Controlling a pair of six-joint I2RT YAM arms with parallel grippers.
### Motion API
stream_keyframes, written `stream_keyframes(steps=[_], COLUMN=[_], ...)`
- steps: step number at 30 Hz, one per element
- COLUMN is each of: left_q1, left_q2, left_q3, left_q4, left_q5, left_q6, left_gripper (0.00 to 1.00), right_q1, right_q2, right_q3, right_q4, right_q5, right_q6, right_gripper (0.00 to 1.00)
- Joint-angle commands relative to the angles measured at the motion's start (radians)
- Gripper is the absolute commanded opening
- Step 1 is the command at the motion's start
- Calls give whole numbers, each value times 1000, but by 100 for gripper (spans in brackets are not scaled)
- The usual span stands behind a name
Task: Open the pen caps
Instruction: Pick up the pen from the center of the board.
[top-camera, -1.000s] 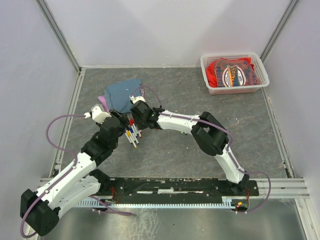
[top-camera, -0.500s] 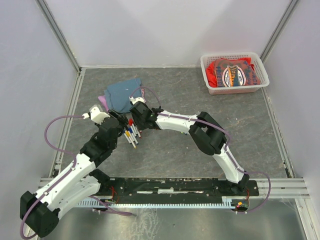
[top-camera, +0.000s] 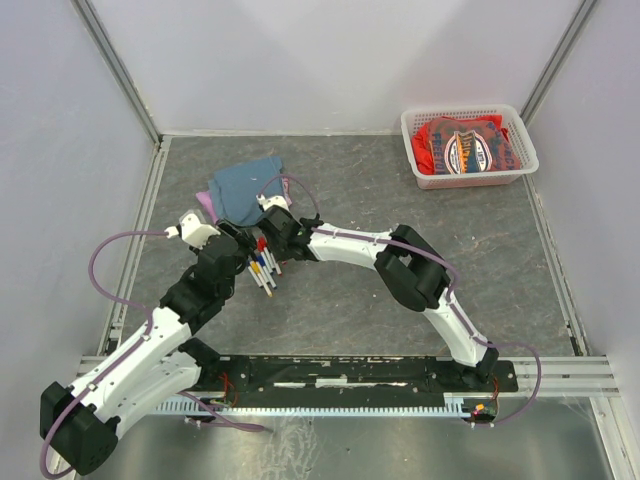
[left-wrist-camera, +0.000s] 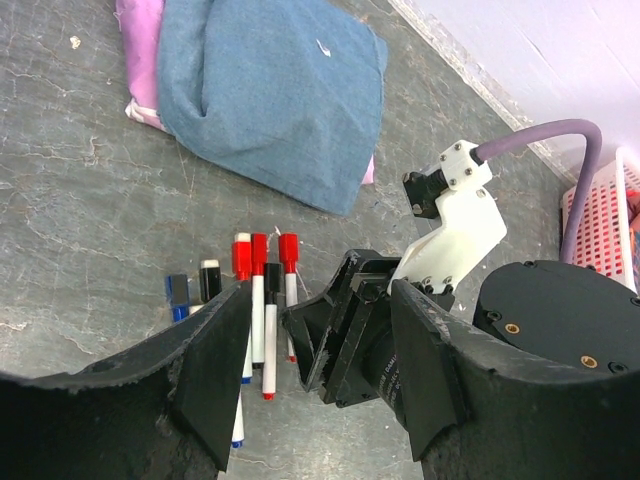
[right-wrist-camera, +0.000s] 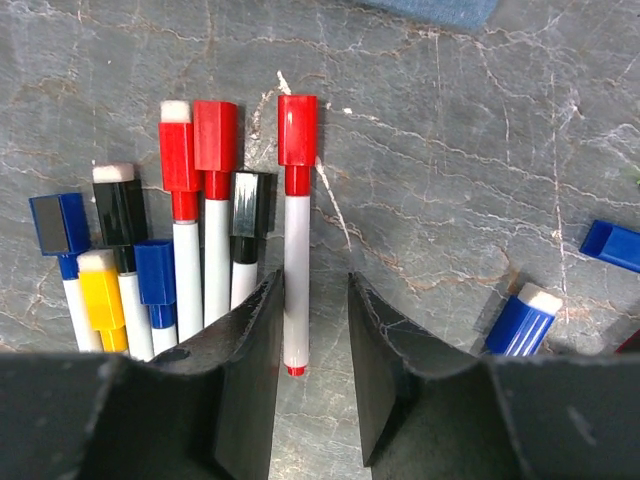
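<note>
Several white-barrelled pens lie side by side on the grey table, with red, black, blue and yellow pen caps. The group also shows in the top view and the left wrist view. My right gripper is open and low over the table. Its jaws straddle the lower end of the rightmost red-capped pen, which lies against the left finger. My left gripper is open and empty, hovering just left of the pen row, facing the right gripper's black body. Two loose blue caps lie to the right.
A folded blue cloth on a pink one lies just behind the pens. A white basket with red fabric stands at the back right. Walls enclose the table on three sides.
My right gripper has shifted slightly left and closer to the pens. The left arm has barely moved.
</note>
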Motion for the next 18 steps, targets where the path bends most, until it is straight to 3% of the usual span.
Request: stream_keyframes(steps=[1, 6, 18], left_q1=[4, 4, 4], left_q2=[-4, -12, -7], left_q3=[0, -3, -3], left_q4=[-6, -13, -15], left_q5=[-36, -34, -14], left_q6=[-41, -41, -34], left_gripper=[65, 65, 68], right_q1=[6, 8, 6], right_q2=[19, 32, -25], right_q3=[4, 4, -75], right_q4=[-60, -87, -51], right_q5=[40, 42, 43], right_q6=[13, 20, 43], right_gripper=[38, 32, 8])
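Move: The red-capped pen at the right-hand end of the row lies between the right hand's open fingers, close against the left finger. Its middle is about 2 cm ahead, 2 cm left and 1 cm below the hand. From that hand the black-capped pen is some 2 cm back and 2 cm left, the nearer red pen 5 cm left and level, and a loose blue cap 3 cm ahead and 8 cm right. The target pen lies roughly 6 cm ahead, 6 cm right and 17 cm below the left hand. Sliding about 1 cm to its right just above the board, with hardly any turn and almost no change of height, the right hand closes its fingers from under half open to nearly shut. The left finger carries the red-capped pen along, away from the row, until both fingers pinch its white barrel below the cap. ##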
